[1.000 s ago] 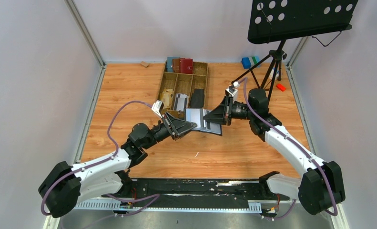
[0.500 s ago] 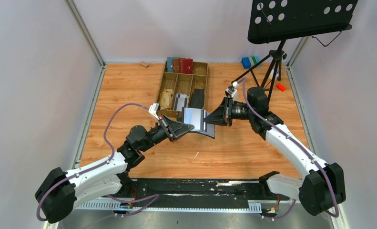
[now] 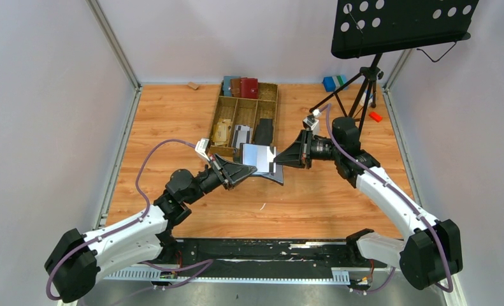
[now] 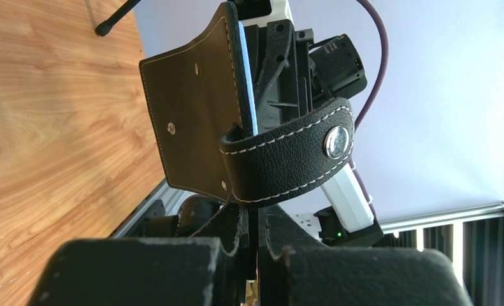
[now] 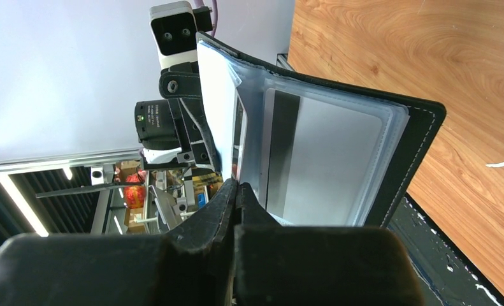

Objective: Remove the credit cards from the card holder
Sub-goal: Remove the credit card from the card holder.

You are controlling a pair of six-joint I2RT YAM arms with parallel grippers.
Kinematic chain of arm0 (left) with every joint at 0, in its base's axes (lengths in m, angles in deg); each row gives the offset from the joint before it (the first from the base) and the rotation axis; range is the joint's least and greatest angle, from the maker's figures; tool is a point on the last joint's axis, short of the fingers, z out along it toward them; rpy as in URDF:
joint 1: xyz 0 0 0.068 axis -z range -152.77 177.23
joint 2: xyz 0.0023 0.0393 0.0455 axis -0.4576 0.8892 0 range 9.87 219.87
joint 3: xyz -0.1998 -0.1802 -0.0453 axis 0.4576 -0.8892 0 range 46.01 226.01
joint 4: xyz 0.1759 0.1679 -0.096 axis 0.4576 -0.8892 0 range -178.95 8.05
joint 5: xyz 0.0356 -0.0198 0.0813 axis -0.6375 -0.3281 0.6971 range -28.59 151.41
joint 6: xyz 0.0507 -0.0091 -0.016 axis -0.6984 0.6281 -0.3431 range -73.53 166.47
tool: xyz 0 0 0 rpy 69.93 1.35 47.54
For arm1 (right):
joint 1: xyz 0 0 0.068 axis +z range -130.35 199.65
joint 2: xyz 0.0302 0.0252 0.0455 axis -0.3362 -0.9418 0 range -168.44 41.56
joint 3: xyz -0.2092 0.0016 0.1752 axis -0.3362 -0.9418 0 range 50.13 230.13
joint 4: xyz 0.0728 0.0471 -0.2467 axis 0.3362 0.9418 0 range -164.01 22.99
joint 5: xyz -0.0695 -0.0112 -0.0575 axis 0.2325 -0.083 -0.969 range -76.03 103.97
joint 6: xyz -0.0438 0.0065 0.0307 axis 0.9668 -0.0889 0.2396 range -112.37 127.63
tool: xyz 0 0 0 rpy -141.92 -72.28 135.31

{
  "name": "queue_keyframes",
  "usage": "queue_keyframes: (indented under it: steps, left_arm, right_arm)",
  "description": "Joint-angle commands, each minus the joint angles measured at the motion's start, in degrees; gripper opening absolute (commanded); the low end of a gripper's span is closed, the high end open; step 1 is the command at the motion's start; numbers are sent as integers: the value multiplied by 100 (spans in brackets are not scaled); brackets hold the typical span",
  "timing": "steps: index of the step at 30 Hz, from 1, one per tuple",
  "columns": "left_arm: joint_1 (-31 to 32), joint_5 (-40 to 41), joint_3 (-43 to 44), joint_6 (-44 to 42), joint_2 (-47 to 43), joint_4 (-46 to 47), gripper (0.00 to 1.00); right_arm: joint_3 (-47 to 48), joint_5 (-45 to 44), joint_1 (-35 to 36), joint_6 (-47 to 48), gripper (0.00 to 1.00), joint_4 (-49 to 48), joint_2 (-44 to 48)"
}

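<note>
The black card holder (image 3: 260,156) hangs open above the table between my two grippers. My left gripper (image 3: 252,167) is shut on its lower leather edge; in the left wrist view the left gripper (image 4: 260,220) pinches just under the card holder's (image 4: 192,121) strap with a metal snap (image 4: 337,141). My right gripper (image 3: 280,158) is shut on the opposite side. In the right wrist view the right gripper (image 5: 236,188) pinches the near edge of the clear sleeve pages of the card holder (image 5: 421,146). One of the credit cards (image 5: 338,159), light grey, sits inside a sleeve.
A wooden tray (image 3: 218,109) with compartments stands behind the holder, with red, brown and blue wallets (image 3: 240,87) at its back. A music stand's tripod (image 3: 364,83) stands at the back right beside a blue block (image 3: 331,83) and a red piece (image 3: 374,116). A white scrap (image 3: 262,205) lies on the table.
My left gripper has closed on the holder's edge. My left gripper and the holder have shifted a little left.
</note>
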State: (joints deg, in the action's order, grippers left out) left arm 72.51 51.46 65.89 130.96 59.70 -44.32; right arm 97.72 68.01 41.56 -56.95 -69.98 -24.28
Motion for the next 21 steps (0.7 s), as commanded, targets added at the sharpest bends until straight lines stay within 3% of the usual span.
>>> queue_keyframes:
  steps: [1,3,14,21]
  left_arm:
    - [-28,39,74,-107,14,255,0]
    - [-23,-56,133,-108,115,321,0]
    - [-21,-146,214,-43,234,816,0]
    - [-23,-142,148,71,318,1252,0]
  right_arm:
    - [-12,34,-31,-57,0,-311,112]
    - [-27,45,-21,-99,0,-351,108]
    - [-332,71,-23,-547,25,-1181,155]
    - [-337,84,-21,-592,31,-1312,144]
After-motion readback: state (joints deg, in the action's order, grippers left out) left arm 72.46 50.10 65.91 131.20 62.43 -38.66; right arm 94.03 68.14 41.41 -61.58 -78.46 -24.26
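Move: The card sticking out of the upright page of the card holder is in my right hand's closed fingertips; its middle is about 3 cm left and 1 cm ahead. The other page hangs some 5 cm below that hand, 3 cm left and 1 cm ahead. The tray's centre is roughly 18 cm ahead, 10 cm left and 23 cm down. From my left hand, which pinches the holder, the card's middle is about 3 cm ahead, 3 cm right and 2 cm up. I open my right fingers about a third of the way and let go of the card's edge, the hand staying practically in place around it. My left hand keeps its pinch on the holder, dipping slightly and then lifting it about 1.5 cm from the low point, ending half a centimetre farther right. ##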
